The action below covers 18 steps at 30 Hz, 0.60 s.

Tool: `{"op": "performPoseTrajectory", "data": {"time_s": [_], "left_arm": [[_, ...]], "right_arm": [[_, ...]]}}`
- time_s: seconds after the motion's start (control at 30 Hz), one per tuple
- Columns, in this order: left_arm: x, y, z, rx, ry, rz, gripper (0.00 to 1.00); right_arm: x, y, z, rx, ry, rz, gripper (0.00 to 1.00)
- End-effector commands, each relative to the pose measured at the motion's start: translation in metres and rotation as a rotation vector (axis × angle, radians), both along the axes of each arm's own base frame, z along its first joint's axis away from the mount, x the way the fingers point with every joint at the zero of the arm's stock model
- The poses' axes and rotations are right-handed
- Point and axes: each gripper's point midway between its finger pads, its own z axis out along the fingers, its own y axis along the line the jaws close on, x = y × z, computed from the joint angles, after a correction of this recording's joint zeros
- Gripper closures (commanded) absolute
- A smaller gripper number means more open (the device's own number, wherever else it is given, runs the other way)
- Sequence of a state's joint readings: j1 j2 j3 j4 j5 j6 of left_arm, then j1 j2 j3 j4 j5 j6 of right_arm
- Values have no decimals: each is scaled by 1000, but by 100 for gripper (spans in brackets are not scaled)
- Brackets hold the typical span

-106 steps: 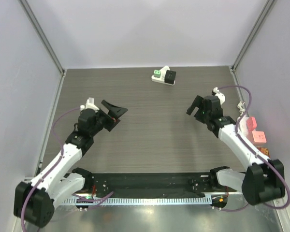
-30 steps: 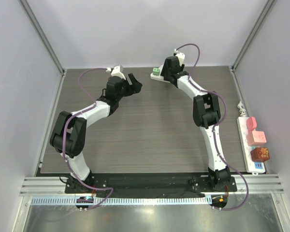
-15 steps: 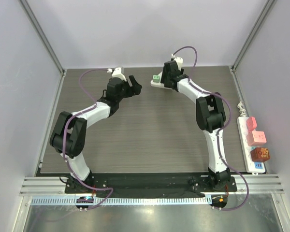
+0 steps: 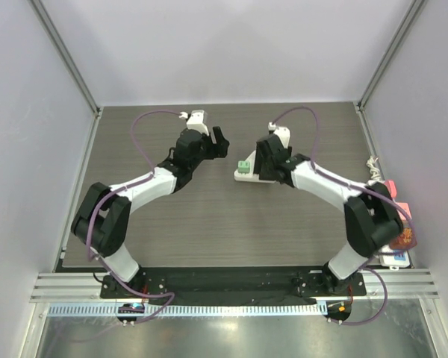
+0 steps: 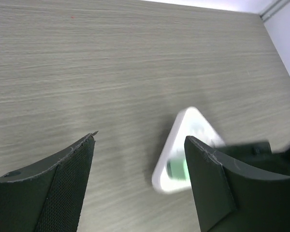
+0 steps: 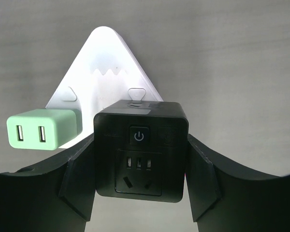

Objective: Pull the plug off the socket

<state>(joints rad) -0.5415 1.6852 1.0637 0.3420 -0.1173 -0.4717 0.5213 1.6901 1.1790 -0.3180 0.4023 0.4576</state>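
Note:
A white triangular socket point(image 4: 248, 177) point(image 6: 108, 67) is held up off the table near its middle. A black cube plug point(image 6: 141, 150) and a small green plug point(image 6: 43, 129) point(image 4: 243, 168) are plugged into it. My right gripper point(image 6: 141, 162) point(image 4: 267, 165) is shut on the black cube plug, with one finger pressed against each side. In the left wrist view the socket point(image 5: 186, 137) and the green plug point(image 5: 176, 169) appear blurred. My left gripper point(image 5: 139, 138) point(image 4: 219, 142) hovers open just left of and behind the socket, with nothing between its fingers.
A white power strip point(image 4: 381, 224) with pink and brown plugs lies along the right edge of the table. Grey walls close in the back and both sides. Bare wooden tabletop lies in front of the socket.
My right gripper has drawn the socket with its plugs from the back edge toward the table's middle. My left gripper has moved right and nearer, following it.

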Motion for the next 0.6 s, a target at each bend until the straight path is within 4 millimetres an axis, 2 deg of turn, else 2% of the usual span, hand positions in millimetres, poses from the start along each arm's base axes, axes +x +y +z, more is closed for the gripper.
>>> {"op": "performPoseTrajectory", "data": {"time_s": [0.0,0.03,0.07,0.1,0.13,0.2,0.23,0.3,0.33,0.4,0.43,0.53,0.57], "left_arm": [[-12,9,27,18,-82,39,24],[-20,6,38,12,-106,34,25],[-26,5,43,13,-118,34,24],[-40,0,48,12,-129,20,24],[-46,1,53,6,-139,37,24],[-61,-1,48,9,-123,39,24],[-77,-11,56,-20,-123,17,25],[-96,-10,41,6,-96,32,25],[-114,-22,45,-1,-106,2,25],[-126,-19,41,34,-109,33,24],[-138,-21,33,81,-83,21,24],[-152,-14,42,110,-67,37,24],[-158,-6,41,130,-47,37,24]], "right_arm": [[-36,15,40,139,-130,-48,82],[-46,17,39,151,-130,-48,82],[-59,14,29,139,-122,-57,81],[-71,21,37,182,-138,-61,81],[-81,20,28,175,-123,-65,81],[-92,17,25,186,-124,-107,80],[-100,23,21,187,-116,-96,80],[-109,22,10,167,-105,-117,80],[-114,28,8,175,-104,-116,80],[-120,30,5,158,-119,-121,77],[-124,35,3,159,-118,-114,76],[-129,38,-3,156,-107,-110,66],[-131,41,-4,152,-104,-99,56]]}}
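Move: The right hand already holds the black plug between its fingers, still in the white socket, whose middle is about 4 cm to that hand's left, 2 cm ahead and 4 cm down. The green plug is about 7 cm left of the right hand, 1 cm ahead and 3 cm down. From the empty left hand the green plug is some 8 cm right, 3 cm back and 10 cm down; the black plug is about 15 cm right, 4 cm back and 7 cm down. Keeping its pinch on the black plug, the right hand brings it and the socket back about 14 cm towards the robot, fast at first then easing off, with a drift to the left and a slight sink at the end. The open left hand draws back with it some 16 cm and a little right, rising about 4 cm before starting down, which brings it over the green plug without touching it. ##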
